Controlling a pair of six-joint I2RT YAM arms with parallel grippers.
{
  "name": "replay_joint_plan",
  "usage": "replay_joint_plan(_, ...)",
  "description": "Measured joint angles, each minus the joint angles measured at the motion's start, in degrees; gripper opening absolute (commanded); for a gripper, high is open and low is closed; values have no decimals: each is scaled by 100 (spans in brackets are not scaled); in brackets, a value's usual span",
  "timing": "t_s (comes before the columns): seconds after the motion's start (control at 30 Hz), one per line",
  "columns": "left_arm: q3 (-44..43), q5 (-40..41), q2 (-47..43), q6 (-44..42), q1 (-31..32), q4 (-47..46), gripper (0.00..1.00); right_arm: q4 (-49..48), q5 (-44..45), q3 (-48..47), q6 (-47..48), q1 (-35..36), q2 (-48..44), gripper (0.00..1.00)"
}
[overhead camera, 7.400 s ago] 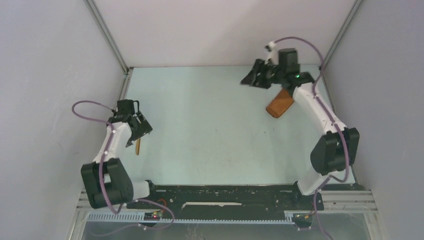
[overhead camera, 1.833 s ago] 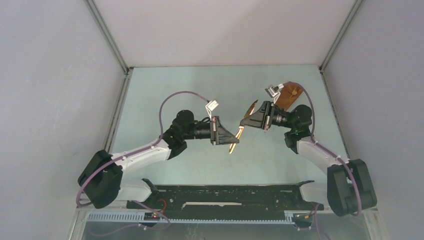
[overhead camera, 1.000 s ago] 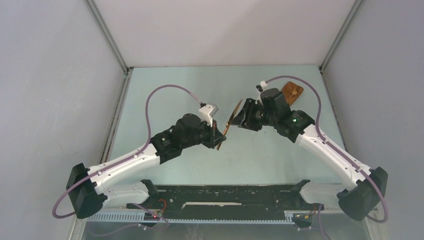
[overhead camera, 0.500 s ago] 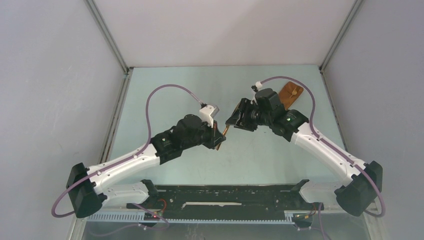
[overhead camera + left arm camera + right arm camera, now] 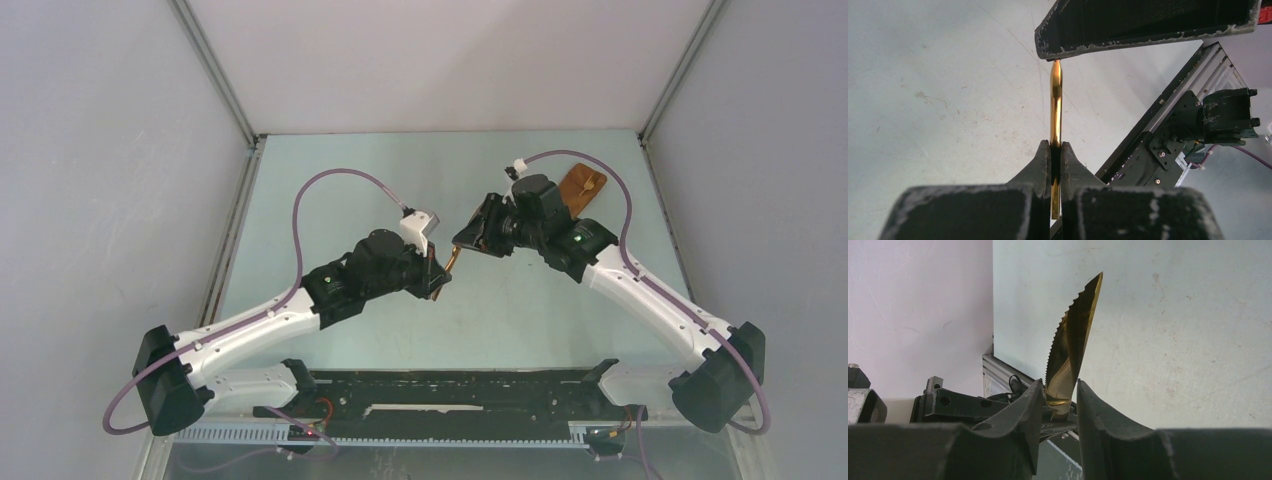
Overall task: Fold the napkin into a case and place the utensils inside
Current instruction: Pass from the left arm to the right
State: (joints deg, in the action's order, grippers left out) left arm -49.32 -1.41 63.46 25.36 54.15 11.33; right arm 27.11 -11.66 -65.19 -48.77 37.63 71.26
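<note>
A slim shiny gold metal knife point(image 5: 452, 262), one of the utensils, hangs above the table's middle between both arms. My left gripper point(image 5: 437, 283) is shut on its handle point(image 5: 1056, 105), the pads pinching it at the tips point(image 5: 1056, 145). My right gripper point(image 5: 468, 243) is closing round the serrated blade point(image 5: 1073, 345); the fingers are not yet clamped on it. The napkin lies folded as a rust-orange case point(image 5: 580, 188) at the far right, with a gold metal utensil point(image 5: 593, 183) poking from its top end.
The right gripper's dark finger point(image 5: 1148, 22) crosses the top of the left wrist view, over the knife's tip. The black base rail point(image 5: 450, 385) runs along the near edge. Grey walls and metal posts point(image 5: 215, 70) bound the pale green table point(image 5: 330, 180).
Both arms swung in from the table's sides to meet at the middle. Over the last second the right gripper slid onto the knife's blade and narrowed its jaws on it. The left grip stayed shut.
</note>
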Motion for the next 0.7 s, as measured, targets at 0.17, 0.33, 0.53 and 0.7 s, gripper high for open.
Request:
replay_joint_plan(0.17,0,15,0,-4,0,2,0,-26,-2,0,-42,-2,22,23)
replay_joint_plan(0.33,0,81,0,-39,0,28,10,-74,-24,0,-87,-4,68,0)
replay_joint_plan(0.53,0,201,0,17,-7,24,41,-72,-151,0,13,-282,175,0)
replay_joint_plan(0.7,4,74,-105,66,-321,24,43,57,-297,-229,505,-1497,625,0)
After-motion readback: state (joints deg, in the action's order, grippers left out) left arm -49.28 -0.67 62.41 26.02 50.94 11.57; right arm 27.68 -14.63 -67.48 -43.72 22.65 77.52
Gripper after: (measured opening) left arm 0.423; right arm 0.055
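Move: My left hand still grips the gold knife by its handle; the knife's middle lies about 7 cm ahead of that hand and 3 cm to its right. That middle already sits between my right hand's half-open fingers, level with them. From my right hand the napkin case is roughly 24 cm ahead, 25 cm to the right and 20 cm below, with the fork on it a little beyond its middle. I hold both hands nearly still while my right fingers close and pinch the knife just below the blade. Only then do I open my left fingers a bit under halfway, letting go of the handle, and ease that hand about 2 cm forward and left. My right hand speeds off some 10 cm forward and right, sinking slightly and turning about 10 degrees clockwise, carrying the knife towards the napkin case. ##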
